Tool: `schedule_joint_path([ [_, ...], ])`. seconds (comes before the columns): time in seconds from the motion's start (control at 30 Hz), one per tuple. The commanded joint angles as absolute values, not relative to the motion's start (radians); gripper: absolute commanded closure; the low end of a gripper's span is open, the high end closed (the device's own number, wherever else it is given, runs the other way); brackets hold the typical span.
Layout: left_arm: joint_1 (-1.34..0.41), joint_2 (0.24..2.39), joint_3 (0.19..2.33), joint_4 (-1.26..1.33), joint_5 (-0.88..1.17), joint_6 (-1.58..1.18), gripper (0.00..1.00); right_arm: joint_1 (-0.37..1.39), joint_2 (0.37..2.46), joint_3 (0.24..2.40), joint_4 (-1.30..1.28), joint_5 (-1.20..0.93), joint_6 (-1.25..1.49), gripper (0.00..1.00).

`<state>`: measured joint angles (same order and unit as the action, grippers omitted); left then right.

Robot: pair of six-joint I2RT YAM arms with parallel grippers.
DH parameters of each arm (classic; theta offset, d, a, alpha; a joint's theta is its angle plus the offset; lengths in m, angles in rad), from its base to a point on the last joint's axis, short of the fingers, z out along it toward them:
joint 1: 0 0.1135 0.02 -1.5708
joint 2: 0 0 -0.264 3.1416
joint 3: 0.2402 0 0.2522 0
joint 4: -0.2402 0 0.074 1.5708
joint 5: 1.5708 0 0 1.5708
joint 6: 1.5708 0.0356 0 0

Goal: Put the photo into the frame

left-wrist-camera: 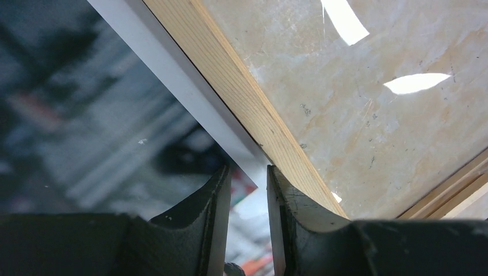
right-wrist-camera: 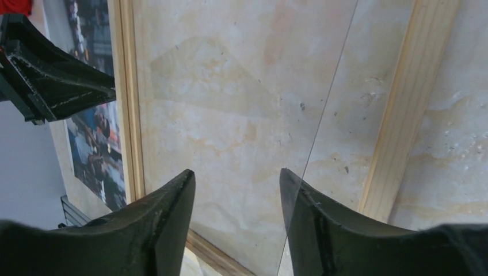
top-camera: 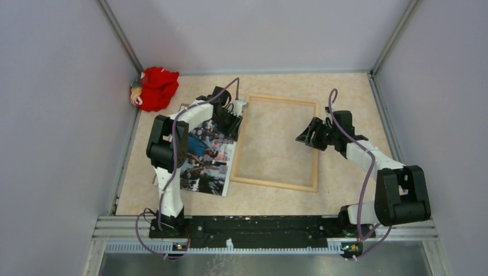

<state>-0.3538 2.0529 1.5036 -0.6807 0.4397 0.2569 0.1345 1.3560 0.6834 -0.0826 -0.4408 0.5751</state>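
Observation:
The frame (top-camera: 276, 185), thin light wood around a clear pane, lies flat mid-table. The photo (top-camera: 207, 158) lies face up along its left side, partly under my left arm. My left gripper (top-camera: 235, 118) is low at the photo's right edge, by the frame's left rail. In the left wrist view its jaws (left-wrist-camera: 248, 190) stand a narrow gap apart; the photo's white border (left-wrist-camera: 172, 75) runs into that gap beside the frame's wood (left-wrist-camera: 241, 86). My right gripper (top-camera: 304, 137) hangs open over the pane (right-wrist-camera: 230, 86), holding nothing. A thin pane edge runs past its right fingertip (right-wrist-camera: 290, 184).
A red cloth bundle (top-camera: 156, 86) sits in the back left corner. Grey walls close in the table on three sides. The right wrist view shows the frame's right rail (right-wrist-camera: 403, 115), and my left gripper (right-wrist-camera: 52, 75) at the upper left over the photo (right-wrist-camera: 98, 144).

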Motion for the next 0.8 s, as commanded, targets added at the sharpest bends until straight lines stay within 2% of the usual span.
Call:
schedule_joint_path([
  [0.0,-0.363,2.060,1.493,-0.668,0.425,0.269,0.63,0.140,1.357,0.777,-0.171,-0.365,0.507,0.39],
  [0.2,-0.363,2.059,1.493,-0.669,0.418,0.272,0.63,0.140,1.363,0.796,-0.224,-0.322,0.483,0.34],
  [0.63,-0.363,2.062,1.493,-0.669,0.423,0.268,0.63,0.140,1.415,0.807,-0.245,-0.270,0.460,0.31],
  [0.7,-0.363,2.062,1.491,-0.669,0.422,0.268,0.63,0.140,1.418,0.811,-0.252,-0.248,0.454,0.27],
  [0.77,-0.363,2.060,1.492,-0.670,0.420,0.269,0.63,0.140,1.417,0.813,-0.259,-0.229,0.449,0.15],
])
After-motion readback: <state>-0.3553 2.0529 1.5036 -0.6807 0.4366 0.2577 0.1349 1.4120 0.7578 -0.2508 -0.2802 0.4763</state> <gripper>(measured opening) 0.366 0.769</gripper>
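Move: The wooden frame's right bar, the part I go for, lies roughly 4 cm to the right of my right hand, its middle about 2 cm ahead and some 6 cm below. The frame's left bar is about 22 cm to my left and 3 cm ahead; the photo lies just beyond it, centred some 33 cm to my left and level with me. From my left hand the right bar is about 26 cm to the right, 2 cm back and 2 cm down. I open my right fingers further, from about half to three quarters, and carry the hand about 3 cm right, from over the inside of the frame towards its right bar. After a slight lift I sink some 2.5 cm below my starting height, rolling the hand about 10 degrees so its left side dips, and end with one finger close over the bar. ##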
